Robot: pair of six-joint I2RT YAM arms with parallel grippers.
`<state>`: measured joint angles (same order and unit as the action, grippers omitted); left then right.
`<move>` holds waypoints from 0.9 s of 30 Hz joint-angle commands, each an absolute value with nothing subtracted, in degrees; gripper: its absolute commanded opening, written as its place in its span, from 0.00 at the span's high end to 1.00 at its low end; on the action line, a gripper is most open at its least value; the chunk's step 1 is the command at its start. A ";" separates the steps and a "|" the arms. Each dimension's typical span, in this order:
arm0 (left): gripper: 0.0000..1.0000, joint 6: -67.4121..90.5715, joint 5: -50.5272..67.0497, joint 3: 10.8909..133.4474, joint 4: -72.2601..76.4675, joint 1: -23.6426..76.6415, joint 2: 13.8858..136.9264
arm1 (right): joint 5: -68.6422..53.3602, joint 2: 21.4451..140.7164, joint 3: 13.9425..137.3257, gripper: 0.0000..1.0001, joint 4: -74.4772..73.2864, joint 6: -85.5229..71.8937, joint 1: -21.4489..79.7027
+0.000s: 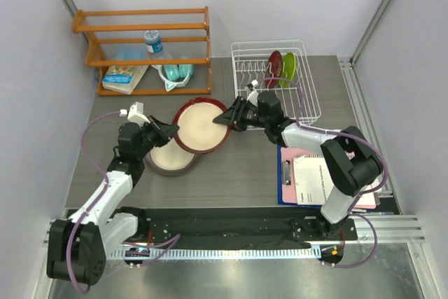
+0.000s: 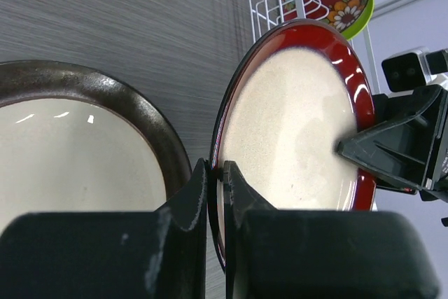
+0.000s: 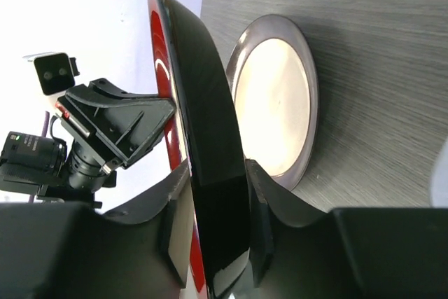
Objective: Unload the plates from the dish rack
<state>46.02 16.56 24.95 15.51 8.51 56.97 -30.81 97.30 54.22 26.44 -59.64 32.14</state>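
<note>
The larger maroon-rimmed plate (image 1: 201, 125) with a cream centre is held tilted above the table between both grippers. My left gripper (image 1: 170, 131) is shut on its left rim, and the left wrist view shows the fingers pinching the rim (image 2: 218, 173). My right gripper (image 1: 226, 118) is opening at its right rim, the rim still between the jaws. The grey-rimmed plate (image 1: 170, 158) lies flat on the table below it, and also shows in the left wrist view (image 2: 70, 145) and the right wrist view (image 3: 274, 106). The white wire dish rack (image 1: 308, 92) holds the dark red plate (image 1: 274, 65) and the lime green plate (image 1: 288, 68) upright.
An orange wooden shelf (image 1: 143, 29) stands at the back left with a bottle (image 1: 152, 41), a book (image 1: 124, 78) and a teal object (image 1: 175, 73). A blue clipboard with paper (image 1: 313, 180) lies at the right front.
</note>
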 commanded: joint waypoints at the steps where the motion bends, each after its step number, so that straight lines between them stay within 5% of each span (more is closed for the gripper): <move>1: 1.00 42.37 21.10 26.72 10.73 11.78 53.62 | -37.79 97.12 57.30 0.60 41.39 -64.16 35.86; 3: 1.00 42.01 20.75 26.98 9.94 11.78 52.74 | -37.88 97.56 57.30 0.47 41.48 -64.25 35.77; 27: 1.00 42.27 21.18 27.69 6.15 6.24 47.02 | -41.48 103.80 57.65 0.32 46.49 -67.85 34.45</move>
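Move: The left hand pinches the red-rimmed plate's left rim. The dark-rimmed plate on the table lies about 15 cm below that hand, some 3 cm back and 3 cm left. The held plate's middle is roughly 8 cm to the hand's right and 2 cm ahead. From the right hand, whose fingers are around the opposite rim, that middle lies about 7 cm left and 2 cm back. The dish rack's middle stands some 21 cm right and 18 cm ahead of the right hand. The right hand spreads its fingers well apart around the far rim of the red-rimmed plate, giving it over while drifting about 2 cm left with a little back and down and turning slightly counter-clockwise, so that at the end the open fingers still straddle the rim. Meanwhile the left hand keeps its closed pinch on the near rim and draws the plate back and to the left by about 3 cm at an even height, towards the dark-rimmed plate on the table, rolling its left side up only slightly. ##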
